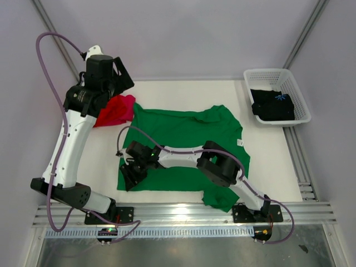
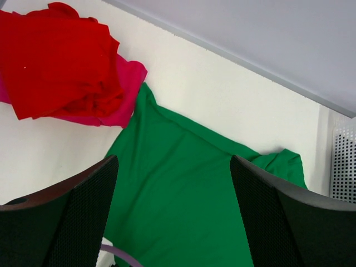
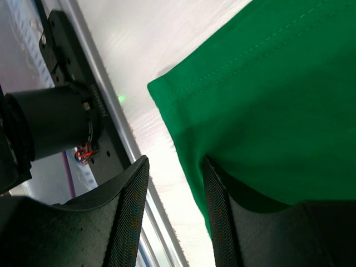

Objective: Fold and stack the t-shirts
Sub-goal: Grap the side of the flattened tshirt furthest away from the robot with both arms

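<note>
A bright green t-shirt (image 1: 183, 133) lies spread flat across the middle of the table. My right gripper (image 1: 130, 172) is low at its near-left corner. In the right wrist view it (image 3: 175, 167) is open, with bare table in the gap and the green hem (image 3: 183, 100) lying against one finger (image 3: 219, 222). My left gripper (image 1: 123, 78) hangs open, raised at the back left above the shirt's hem corner, with nothing between its fingers. A red t-shirt (image 2: 55, 61) lies bunched on a magenta-pink one (image 2: 125, 94). A black t-shirt (image 1: 271, 104) lies in the basket.
The white lattice basket (image 1: 271, 73) stands at the back right corner; its wall (image 2: 345, 161) shows at the left wrist view's edge. An aluminium rail (image 1: 183, 211) runs along the near edge, close to the right gripper. The left arm's base (image 3: 55, 117) is nearby.
</note>
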Available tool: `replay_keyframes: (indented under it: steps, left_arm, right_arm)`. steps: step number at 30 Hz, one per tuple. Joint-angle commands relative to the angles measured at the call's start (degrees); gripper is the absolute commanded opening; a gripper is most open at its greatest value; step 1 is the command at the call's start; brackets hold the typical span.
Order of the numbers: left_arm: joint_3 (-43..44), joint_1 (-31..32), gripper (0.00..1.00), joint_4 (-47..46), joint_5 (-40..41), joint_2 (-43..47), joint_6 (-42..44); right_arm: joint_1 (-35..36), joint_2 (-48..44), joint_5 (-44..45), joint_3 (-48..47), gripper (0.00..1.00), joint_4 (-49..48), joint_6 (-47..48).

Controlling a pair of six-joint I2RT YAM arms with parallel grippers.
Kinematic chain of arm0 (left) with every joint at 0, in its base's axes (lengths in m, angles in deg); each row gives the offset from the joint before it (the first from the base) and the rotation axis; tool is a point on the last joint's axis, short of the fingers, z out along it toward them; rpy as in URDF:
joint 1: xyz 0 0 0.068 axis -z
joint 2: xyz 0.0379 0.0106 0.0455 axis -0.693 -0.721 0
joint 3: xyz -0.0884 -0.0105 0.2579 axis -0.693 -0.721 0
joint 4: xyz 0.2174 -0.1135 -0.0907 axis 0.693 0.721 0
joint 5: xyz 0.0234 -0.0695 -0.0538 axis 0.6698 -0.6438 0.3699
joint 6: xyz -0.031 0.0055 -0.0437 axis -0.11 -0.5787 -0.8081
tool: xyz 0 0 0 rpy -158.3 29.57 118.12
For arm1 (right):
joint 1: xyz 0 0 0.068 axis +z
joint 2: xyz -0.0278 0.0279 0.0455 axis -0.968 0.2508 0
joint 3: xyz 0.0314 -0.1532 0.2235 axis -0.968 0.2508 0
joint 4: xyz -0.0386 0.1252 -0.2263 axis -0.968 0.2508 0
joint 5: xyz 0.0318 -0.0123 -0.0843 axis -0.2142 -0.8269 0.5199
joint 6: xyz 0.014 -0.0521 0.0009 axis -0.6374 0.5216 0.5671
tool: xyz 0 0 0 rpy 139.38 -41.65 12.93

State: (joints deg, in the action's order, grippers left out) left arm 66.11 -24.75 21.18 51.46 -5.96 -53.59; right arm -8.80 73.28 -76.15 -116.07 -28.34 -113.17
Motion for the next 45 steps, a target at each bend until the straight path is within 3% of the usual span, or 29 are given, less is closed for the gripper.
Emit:
replay_keyframes:
  steps: [1, 10, 17, 21, 25, 27, 28, 31, 36, 45]
  left_arm:
    - [0.2, 0.0, 0.84, -0.7, 0.1, 1.8, -0.3]
    - [0.0, 0.0, 0.84, -0.8, -0.4, 1.4, -1.4]
    - [-1.4, -0.1, 0.84, -0.6, 0.3, 1.7, -1.2]
    - [-3.2, 0.0, 0.84, -0.8, 1.5, 2.6, -0.6]
    - [-3.9, 0.0, 0.84, -0.9, 1.6, 2.9, -0.2]
    - [-4.1, 0.0, 0.84, -1.0, 1.7, 3.1, 0.0]
    - [-4.1, -0.1, 0.84, -1.0, 1.8, 3.1, 0.2]
    - [-4.1, 0.0, 0.84, -1.5, 1.9, 3.2, 0.8]
    - [-5.5, -0.1, 0.84, -2.6, 1.3, 3.1, 1.4]
    - [-7.6, 0.0, 0.84, -3.4, 1.8, 3.3, 3.4]
  right_arm:
    - [2.6, 0.7, -4.6, 3.1, 0.48, 5.5, 3.9]
    - [4.3, -3.0, -7.3, 5.9, 0.48, 8.8, 10.8]
    - [0.7, -16.1, 6.1, 11.2, 0.48, 1.2, 6.4]
    - [-3.1, -24.4, 20.1, 11.1, 0.48, 0.7, 5.8]
    - [-8.7, -31.0, 25.2, 11.1, 0.49, -0.4, 4.4]
    - [-12.1, -32.9, 27.9, 11.0, 0.49, 0.8, 4.5]
    - [-12.9, -33.0, 34.8, 10.1, 0.49, 2.4, 4.9]
    - [-17.7, -30.9, 43.2, 8.1, 0.49, 11.4, 3.5]
    - [-30.5, -30.6, 40.0, 12.9, 0.49, 12.7, -3.9]
    - [-41.0, -30.6, 36.9, 21.2, 0.49, 8.4, -26.2]
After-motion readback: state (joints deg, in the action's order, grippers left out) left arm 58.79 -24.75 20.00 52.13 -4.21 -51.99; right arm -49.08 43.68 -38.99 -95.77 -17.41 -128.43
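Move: The turned-over flap on the t-shirt's far edge, near its right end, lies about 31 cm ahead of my right hand and 34 cm to its right, roughly 2 cm lower. The basket's middle stands some 27 cm farther right and 7 cm farther out than that flap; the near left corner is 3 cm back and 6 cm left of my right hand. The far left corner is about 9 cm ahead, 5 cm right and 37 cm below my left hand. With my right fingertips still on the cloth by the near left corner, I drag it back towards me about 5 cm. Then I slide off to the right, lift some 20 cm and arc forward and right over the shirt, turning the hand about 75 degrees clockwise and sinking, fingers half open, to just above the flap. My open left hand sinks 3 to 4 cm towards the far left corner. ##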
